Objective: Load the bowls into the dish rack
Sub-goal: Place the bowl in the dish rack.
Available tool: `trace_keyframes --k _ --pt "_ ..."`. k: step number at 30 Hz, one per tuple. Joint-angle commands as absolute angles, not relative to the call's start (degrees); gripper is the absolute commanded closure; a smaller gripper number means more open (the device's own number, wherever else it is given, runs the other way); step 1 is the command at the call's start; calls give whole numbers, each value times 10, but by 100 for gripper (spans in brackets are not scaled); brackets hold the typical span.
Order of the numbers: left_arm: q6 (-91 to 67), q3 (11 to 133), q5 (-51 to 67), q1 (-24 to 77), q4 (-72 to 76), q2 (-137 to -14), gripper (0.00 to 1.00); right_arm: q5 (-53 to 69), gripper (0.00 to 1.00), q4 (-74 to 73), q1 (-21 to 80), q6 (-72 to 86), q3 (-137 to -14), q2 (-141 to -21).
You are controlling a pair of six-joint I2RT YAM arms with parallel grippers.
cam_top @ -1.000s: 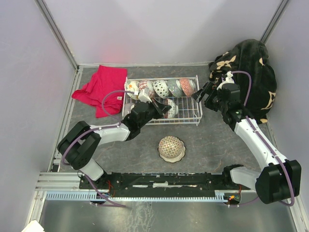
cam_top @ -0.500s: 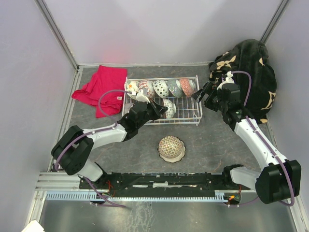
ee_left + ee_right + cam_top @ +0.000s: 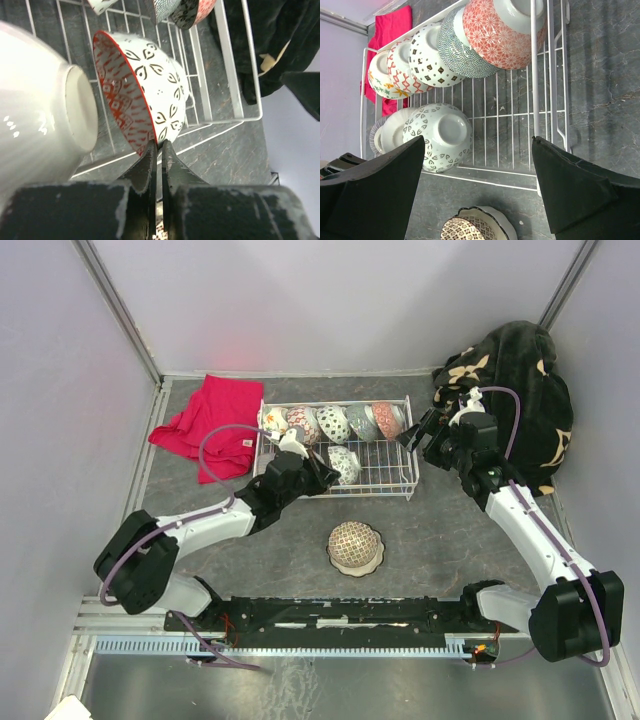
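Observation:
The white wire dish rack (image 3: 411,492) holds a back row of several patterned bowls (image 3: 333,422) on edge. In its front row a white bowl with black leaf marks and a red-patterned inside (image 3: 150,85) stands on edge beside a plain white bowl (image 3: 45,115). My left gripper (image 3: 159,146) is shut on that leaf bowl's lower rim, seen from above at the rack's front left (image 3: 322,472). My right gripper (image 3: 477,142) hangs open above the rack's right end (image 3: 415,435), holding nothing. A scallop-rimmed brown-patterned bowl (image 3: 355,545) sits on the table in front of the rack.
A red cloth (image 3: 210,420) lies left of the rack. A dark floral blanket (image 3: 520,380) is heaped in the back right corner, close behind my right wrist. Grey walls close in the table on three sides.
My left arm has drawn in toward the front and its elbow has swung left, sliding the held bowl a little left along the rack's front row. The right arm has not moved.

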State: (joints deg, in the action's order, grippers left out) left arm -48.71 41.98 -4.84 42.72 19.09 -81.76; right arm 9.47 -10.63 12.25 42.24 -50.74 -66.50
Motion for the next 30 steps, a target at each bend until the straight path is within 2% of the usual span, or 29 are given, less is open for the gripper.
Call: trace_keyframes --k 1,11,18,24,30 --pt "-445 413 -66 431 82 -791 97 103 5 -75 120 426 -520 -663" --pt "-434 412 -93 428 32 -751 97 106 5 -71 120 427 -519 -667" --pt "-432 414 -91 428 12 -710 80 107 5 -70 120 428 -518 -667" --pt "-433 408 -83 437 -8 -644 73 107 5 -69 119 428 -518 -668" --pt "-425 405 -131 494 -53 -562 64 108 5 -70 120 427 -518 -666"
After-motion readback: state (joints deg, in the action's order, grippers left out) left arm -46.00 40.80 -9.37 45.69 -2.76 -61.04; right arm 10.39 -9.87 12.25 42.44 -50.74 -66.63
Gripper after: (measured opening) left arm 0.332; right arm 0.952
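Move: The left hand still pinches the rim of the leaf-patterned bowl. The bowl's place in the rack's front row is about 2 cm ahead of this hand, level sideways, some 5 cm lower. From the same hand, the plain white bowl is roughly 8 cm left and 3 cm ahead, and the black-dotted bowl about 12 cm ahead, level sideways. The place is some 16 cm left of the idle right hand, 6 cm back and 12 cm lower. Left hand eases the bowl 3 cm left, back and down, frees its rim, then rises about 6 cm. ##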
